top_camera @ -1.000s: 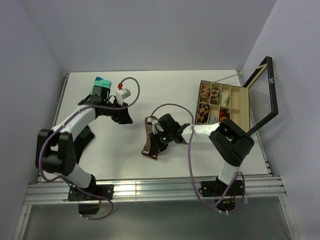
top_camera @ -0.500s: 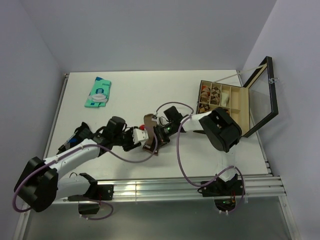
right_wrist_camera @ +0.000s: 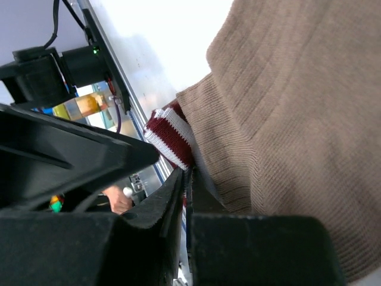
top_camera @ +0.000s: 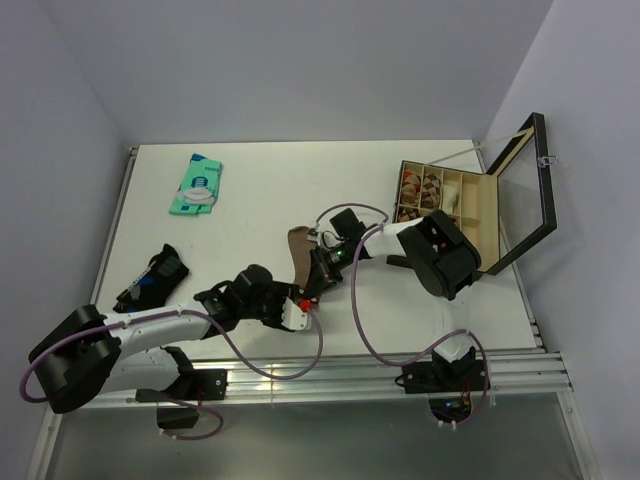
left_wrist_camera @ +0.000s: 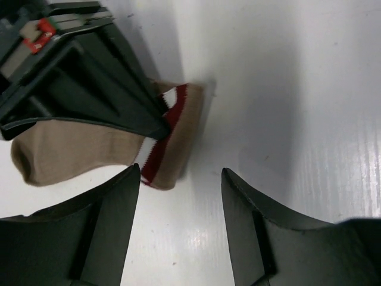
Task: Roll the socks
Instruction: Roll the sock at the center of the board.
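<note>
The tan-brown sock (top_camera: pixel 298 248) lies mid-table, its maroon, white-striped cuff (left_wrist_camera: pixel 171 134) toward the front. My right gripper (top_camera: pixel 318 272) is shut on that cuff (right_wrist_camera: pixel 172 134), its fingertips (right_wrist_camera: pixel 187 179) pressed together over the fabric edge. My left gripper (left_wrist_camera: pixel 180 173) stands open just in front of the cuff, nothing between its fingers, with the cuff's corner beside the left fingertip (left_wrist_camera: pixel 132 174). In the top view it (top_camera: pixel 304 294) sits close below the right gripper. The right gripper's black fingers (left_wrist_camera: pixel 95 95) lie across the sock. No black argyle sock shows loose on the table.
A teal flat packet (top_camera: pixel 197 183) lies at the back left. An open compartment box (top_camera: pixel 482 215) with several rolled socks stands at the right, lid up. A dark item with a blue spot (top_camera: pixel 150 282) sits at the front left; I cannot tell what it is.
My left arm has swung from the teal packet at the back left down to the sock's cuff, its jaws widening. The right gripper has kept its hold on the sock, shifting slightly.
</note>
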Robot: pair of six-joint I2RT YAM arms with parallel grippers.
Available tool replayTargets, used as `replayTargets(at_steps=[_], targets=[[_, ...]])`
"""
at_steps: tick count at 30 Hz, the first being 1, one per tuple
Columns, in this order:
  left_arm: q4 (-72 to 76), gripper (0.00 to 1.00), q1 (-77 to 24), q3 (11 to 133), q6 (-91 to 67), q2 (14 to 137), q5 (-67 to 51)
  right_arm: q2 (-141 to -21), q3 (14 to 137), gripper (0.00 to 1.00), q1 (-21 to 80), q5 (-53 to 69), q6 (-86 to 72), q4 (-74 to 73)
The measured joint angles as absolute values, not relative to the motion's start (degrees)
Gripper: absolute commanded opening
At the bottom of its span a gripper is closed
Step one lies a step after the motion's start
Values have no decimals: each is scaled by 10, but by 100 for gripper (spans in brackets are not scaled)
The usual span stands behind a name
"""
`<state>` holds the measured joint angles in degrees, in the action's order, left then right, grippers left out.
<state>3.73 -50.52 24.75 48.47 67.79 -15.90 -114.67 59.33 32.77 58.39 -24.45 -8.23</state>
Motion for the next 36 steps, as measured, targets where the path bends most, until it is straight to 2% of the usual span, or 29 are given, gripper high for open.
replayTargets(at_steps=[8,27,30,33,34,36], targets=[[93,56,-535,243,489,739,-131,-1147,594,4,319,584,-242,-91],[175,53,-537,270,503,826,-91,-1147,595,2,309,586,-218,-108],[171,47,-537,291,503,849,-91,-1147,595,2,309,586,-216,-109],[148,36,-537,307,504,857,-92,-1147,595,3,305,586,-216,-111],[133,28,-537,314,504,860,-93,-1147,595,4,304,586,-216,-111],[102,22,-537,332,504,865,-94,-1145,595,5,303,583,-216,-112]])
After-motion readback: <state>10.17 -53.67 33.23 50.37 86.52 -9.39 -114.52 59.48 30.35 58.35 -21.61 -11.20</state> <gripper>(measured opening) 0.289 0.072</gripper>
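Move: Just beyond the left fingertips, about 3 cm ahead, 3 cm to the right and 3 cm below, lies the sock's folded striped cuff; the right fingers already have it pinched, with its middle roughly at the right hand point and about 1 cm below. The sock's foot part stretches away forward, its end some 14 cm ahead of the left hand, 1 cm to the right and 4 cm lower. Sinking about 2.5 cm with its fingers open, the left hand then slides some 3 cm forward and 2–3 cm right, low over the board, until its tips straddle the folded cuff beside the right fingers, and narrows them by about half around it. The right hand keeps its pinch, easing about 1.5 cm to the right. ##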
